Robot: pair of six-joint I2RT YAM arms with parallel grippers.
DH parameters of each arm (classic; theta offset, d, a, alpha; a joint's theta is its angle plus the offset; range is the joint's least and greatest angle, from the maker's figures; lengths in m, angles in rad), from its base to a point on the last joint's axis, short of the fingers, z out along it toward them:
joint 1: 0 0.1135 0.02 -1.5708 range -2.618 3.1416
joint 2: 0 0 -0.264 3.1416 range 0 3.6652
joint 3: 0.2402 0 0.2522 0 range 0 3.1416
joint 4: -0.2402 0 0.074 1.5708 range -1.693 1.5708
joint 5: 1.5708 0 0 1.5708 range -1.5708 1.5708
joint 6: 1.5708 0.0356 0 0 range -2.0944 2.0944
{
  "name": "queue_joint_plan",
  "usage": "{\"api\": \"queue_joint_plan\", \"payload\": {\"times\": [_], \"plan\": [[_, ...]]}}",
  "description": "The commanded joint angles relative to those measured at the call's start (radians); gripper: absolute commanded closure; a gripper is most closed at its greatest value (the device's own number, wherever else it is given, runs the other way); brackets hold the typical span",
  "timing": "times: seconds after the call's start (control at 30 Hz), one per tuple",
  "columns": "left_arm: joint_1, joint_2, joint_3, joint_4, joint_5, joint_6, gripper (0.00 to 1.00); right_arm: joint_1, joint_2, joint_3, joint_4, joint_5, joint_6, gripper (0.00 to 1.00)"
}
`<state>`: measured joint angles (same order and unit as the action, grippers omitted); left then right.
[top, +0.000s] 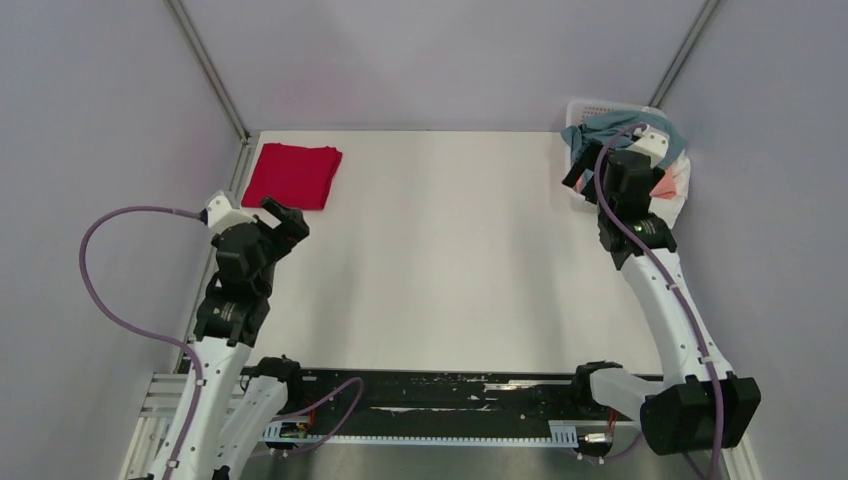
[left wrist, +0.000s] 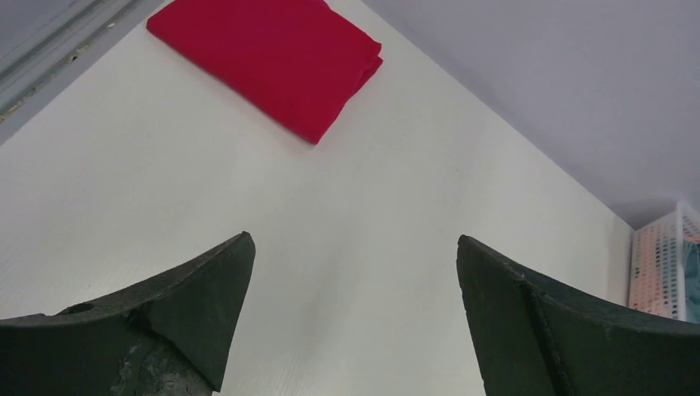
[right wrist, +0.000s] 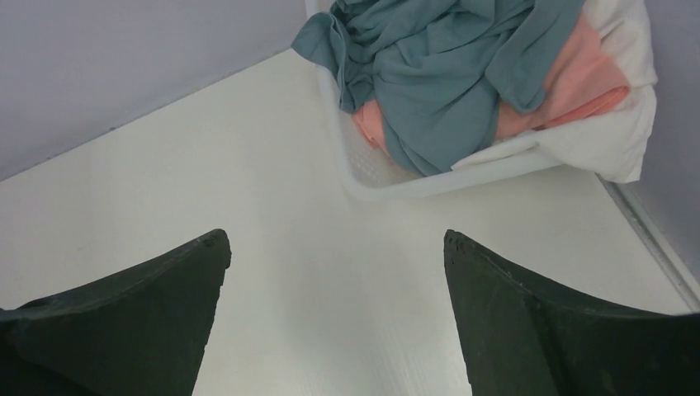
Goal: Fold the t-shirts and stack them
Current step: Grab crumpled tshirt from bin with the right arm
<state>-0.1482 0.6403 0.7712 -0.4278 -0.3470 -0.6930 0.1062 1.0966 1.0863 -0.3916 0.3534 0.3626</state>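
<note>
A folded red t-shirt lies flat at the table's far left; it also shows in the left wrist view. A crumpled teal-blue t-shirt lies on top of a salmon-pink t-shirt in the white basket at the far right; the teal one also shows in the top view. My left gripper is open and empty, just short of the red shirt. My right gripper is open and empty, above the table beside the basket's near-left edge.
A white cloth hangs over the basket's right rim. Grey walls with metal corner posts enclose the table. A metal rail runs along the table's left edge.
</note>
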Motion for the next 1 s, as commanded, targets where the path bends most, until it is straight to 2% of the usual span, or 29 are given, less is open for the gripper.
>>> {"api": "queue_joint_plan", "payload": {"times": [0.0, 0.13, 0.43, 0.6, 0.67, 0.77, 0.87, 0.97], "plan": [[-0.001, 0.032, -0.013, 0.112, 0.037, 0.004, 0.00, 0.001, 0.112, 0.098, 0.100, 0.038, -0.168, 0.00], [0.000, 0.091, -0.030, 0.176, 0.101, 0.018, 0.00, -0.021, 0.341, 0.259, 0.108, 0.171, -0.198, 0.00], [0.000, 0.203, -0.032, 0.194, 0.122, 0.017, 0.00, -0.212, 0.874, 0.710, 0.093, 0.103, -0.185, 0.01], [0.000, 0.222, -0.040, 0.185, 0.116, 0.015, 0.00, -0.236, 1.033, 0.823, 0.092, 0.042, -0.179, 0.12], [0.000, 0.228, -0.035, 0.174, 0.112, 0.015, 0.00, -0.244, 1.064, 0.834, 0.092, 0.021, -0.153, 0.29], [-0.001, 0.227, -0.034, 0.154, 0.112, 0.010, 0.00, -0.255, 1.074, 0.848, 0.091, -0.057, -0.134, 0.71], [0.000, 0.218, -0.040, 0.139, 0.121, 0.000, 0.00, -0.255, 1.031, 0.867, 0.091, -0.140, -0.129, 0.98], [0.001, 0.198, -0.053, 0.133, 0.141, -0.005, 0.00, -0.255, 0.955, 0.895, 0.092, -0.189, -0.111, 1.00]]}}
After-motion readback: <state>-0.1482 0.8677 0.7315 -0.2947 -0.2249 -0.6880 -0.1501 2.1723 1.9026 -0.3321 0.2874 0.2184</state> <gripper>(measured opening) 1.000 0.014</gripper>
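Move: From the right hand the grey-blue t-shirt lies about 22 cm ahead, 15 cm to the right and 14 cm below, heaped in the white bin, whose middle is roughly 21 cm ahead, 16 cm right and 20 cm down. The salmon cloth peeks out some 14 cm ahead and 23 cm right of the hand, about 15 cm below. From the left hand the grey-blue t-shirt is about 30 cm ahead, 76 cm right and 12 cm down. Forward and swinging right, then dropping steeply into the bin, the open right hand travels over 20 cm out, tipping down some 15 degrees. At the bottom its fingers shut, pinching a fold of the grey-blue t-shirt, and it starts easing back left and up. The left hand, open, drifts about 5 cm down and 4 cm forward over bare table. ##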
